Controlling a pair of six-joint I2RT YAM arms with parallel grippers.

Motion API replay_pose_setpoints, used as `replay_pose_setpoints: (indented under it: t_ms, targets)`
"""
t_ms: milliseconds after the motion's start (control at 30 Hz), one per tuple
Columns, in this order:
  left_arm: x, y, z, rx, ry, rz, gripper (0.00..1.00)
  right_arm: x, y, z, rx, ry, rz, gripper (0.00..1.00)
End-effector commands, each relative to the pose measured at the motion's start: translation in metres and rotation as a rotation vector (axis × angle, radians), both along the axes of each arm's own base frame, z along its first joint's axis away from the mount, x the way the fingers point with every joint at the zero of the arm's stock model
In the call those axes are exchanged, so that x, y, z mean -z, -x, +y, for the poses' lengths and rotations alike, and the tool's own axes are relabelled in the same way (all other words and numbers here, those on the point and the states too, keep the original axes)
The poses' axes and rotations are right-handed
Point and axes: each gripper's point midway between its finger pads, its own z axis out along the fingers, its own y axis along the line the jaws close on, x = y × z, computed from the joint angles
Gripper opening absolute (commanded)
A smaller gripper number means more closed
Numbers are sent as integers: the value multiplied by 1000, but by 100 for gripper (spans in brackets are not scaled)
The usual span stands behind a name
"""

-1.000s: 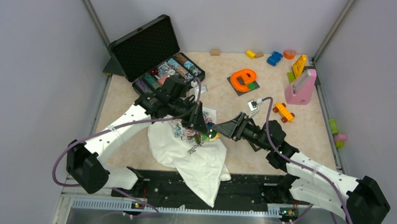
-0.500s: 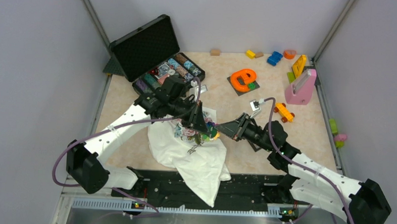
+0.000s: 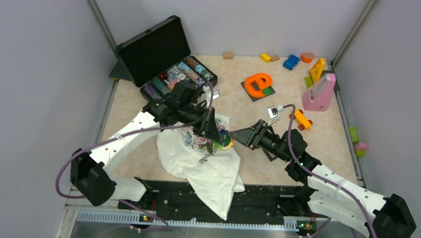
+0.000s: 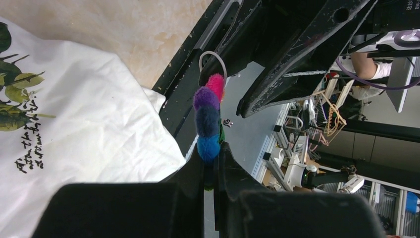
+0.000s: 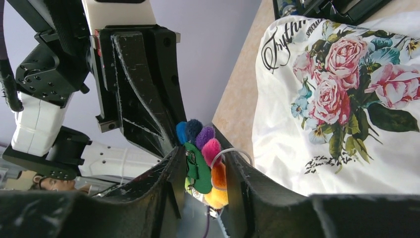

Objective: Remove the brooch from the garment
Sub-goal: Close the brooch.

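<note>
The brooch (image 4: 208, 114) is a small flower of fuzzy blue, purple, pink and orange petals on a green back. My left gripper (image 4: 212, 153) is shut on its blue end and holds it in the air. The right gripper (image 5: 200, 144) faces it, jaws partly apart, with the brooch (image 5: 208, 158) between its fingers. In the top view both grippers meet at the brooch (image 3: 224, 141) over the garment (image 3: 206, 167), a white T-shirt with a rose print. The garment (image 5: 337, 99) lies on the table, apart from the brooch. A thin clear loop circles the pink petal.
An open black case (image 3: 168, 63) of small items stands at the back left. An orange e-shaped toy (image 3: 258, 84), a pink stand (image 3: 319, 94), an orange toy car (image 3: 301, 119) and small blocks (image 3: 291, 61) lie at the back right. The shirt hangs over the black rail (image 3: 269, 204).
The right gripper has shifted slightly to the right around the brooch. The left arm has held still with the brooch in its grip.
</note>
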Motion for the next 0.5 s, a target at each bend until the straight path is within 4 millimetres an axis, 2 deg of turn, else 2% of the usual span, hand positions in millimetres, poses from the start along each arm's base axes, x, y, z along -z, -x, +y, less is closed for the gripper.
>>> replay_pose_setpoints:
  t_ms: [0,200,467]
  targets:
    - [-7,3,3,2,24,-32,0,-19,0,-1,9,-50,-53,39]
    - [-8,3,3,6,29,-31,0,-25,3,4,-23,-75,-75,57]
    - [-8,3,3,7,30,-32,0,-21,3,14,-59,-46,-65,58]
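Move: The left fingers, shut, already hold the brooch by its rim; its middle lies about 3 cm to that hand's right, 1 cm ahead and 1 cm below. From the half-open right hand the brooch is some 2 cm left, 2 cm back and about 1 cm lower. The garment's middle lies roughly 11 cm left, 13 cm back and 20 cm below the right hand; a black frame is about 20 cm right and 8 cm back, on the table. Right fingers spread wider; the hand rises slightly, then sinks and edges left about 1 cm towards the held brooch. ##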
